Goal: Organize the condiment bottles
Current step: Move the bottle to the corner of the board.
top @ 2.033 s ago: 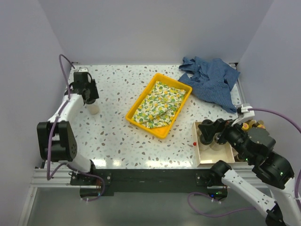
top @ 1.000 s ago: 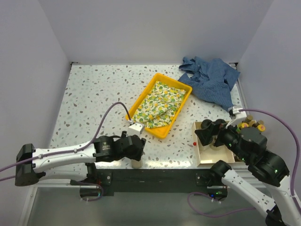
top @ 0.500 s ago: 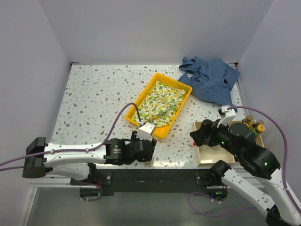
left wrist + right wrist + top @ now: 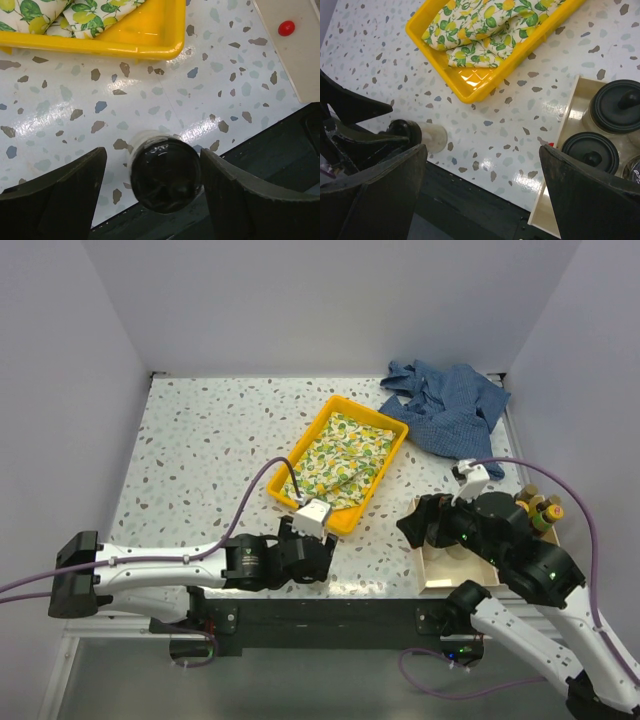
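A squat clear condiment bottle with a black lid [image 4: 165, 175] stands on the table near the front edge. My left gripper [image 4: 152, 170] straddles it with the jaws open; there is a gap at the left finger [image 4: 65, 195], while the right finger [image 4: 240, 200] sits close to the lid. From the top, my left gripper [image 4: 300, 558] hides this bottle; the right wrist view shows the bottle [image 4: 427, 137]. My right gripper [image 4: 483, 147] hangs wide open and holds nothing, left of the cream box [image 4: 567, 120]. In the box stand black-lidded jars [image 4: 619, 105]. Amber yellow-capped bottles [image 4: 545, 508] stand in the box.
A yellow tray [image 4: 298, 447] holding a lemon-print cloth [image 4: 335, 465] lies mid-table, just beyond the left gripper. A crumpled blue cloth [image 4: 450, 405] sits at the back right. A red dot [image 4: 286, 27] marks the box's left side. The table's dark front rail [image 4: 470, 210] lies close by.
My left arm swung from the far left to the front edge with the bottle, then its jaws spread off it. My right gripper drifted left, off the box.
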You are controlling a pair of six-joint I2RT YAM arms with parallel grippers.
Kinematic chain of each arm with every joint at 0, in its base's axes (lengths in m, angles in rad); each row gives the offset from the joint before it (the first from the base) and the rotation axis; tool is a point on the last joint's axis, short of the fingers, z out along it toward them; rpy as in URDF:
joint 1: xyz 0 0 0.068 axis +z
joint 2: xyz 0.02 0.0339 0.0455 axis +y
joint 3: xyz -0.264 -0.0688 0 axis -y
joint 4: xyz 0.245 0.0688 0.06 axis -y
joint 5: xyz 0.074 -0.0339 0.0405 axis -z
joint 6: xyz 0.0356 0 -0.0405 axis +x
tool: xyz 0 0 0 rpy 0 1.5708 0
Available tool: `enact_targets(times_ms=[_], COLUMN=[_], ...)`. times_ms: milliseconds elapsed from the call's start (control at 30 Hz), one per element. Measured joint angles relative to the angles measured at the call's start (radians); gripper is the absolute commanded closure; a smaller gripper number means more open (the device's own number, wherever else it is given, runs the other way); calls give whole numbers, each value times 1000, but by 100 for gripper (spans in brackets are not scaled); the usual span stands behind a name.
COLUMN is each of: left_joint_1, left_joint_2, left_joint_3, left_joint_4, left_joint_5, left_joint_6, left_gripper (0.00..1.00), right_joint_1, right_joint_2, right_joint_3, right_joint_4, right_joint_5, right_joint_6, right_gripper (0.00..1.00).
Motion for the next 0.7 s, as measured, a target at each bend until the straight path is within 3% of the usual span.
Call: enact_targets(times_ms=[133,433,533,700], left_joint_1=[0,43,173,510], left_joint_2=[0,-9,-47,-106], left_joint_3=[1,113,143,179], left_joint_4=[13,-27,-8,31], left_joint_5=[2,7,63,186], left_joint_6=[2,44,109,249], left_gripper=[0,0,0,0], right_joint_1=[0,0,1,52], right_joint_2=[14,99,153,232], right_joint_3=[0,0,0,0], right_joint_4=[-1,10,22,65], right_joint_5=[-1,-59,-80,-91], right_joint_6=[1,6,9,35], right_gripper=[2,4,5,5])
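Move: The condiment bottle already stands between the left fingers, directly beneath the left hand point, its middle about 4 cm lower. From the left hand the yellow tray's middle lies roughly 24 cm ahead and 4 cm right. From the right hand the bottle is about 21 cm left, 3 cm back and 16 cm lower; the wooden box's middle is around 16 cm right and 5 cm ahead, some 20 cm lower. Open the left gripper fully to let go of the bottle's top, lift nearly straight up at first, then swing forward, up and somewhat left, away from the bottle and towards the yellow tray, some 17 cm in all, turning slightly counter-clockwise. Meanwhile bring the open right gripper about 5 cm left and a little down towards the bottle, tipping its fingers down some 10 degrees. ##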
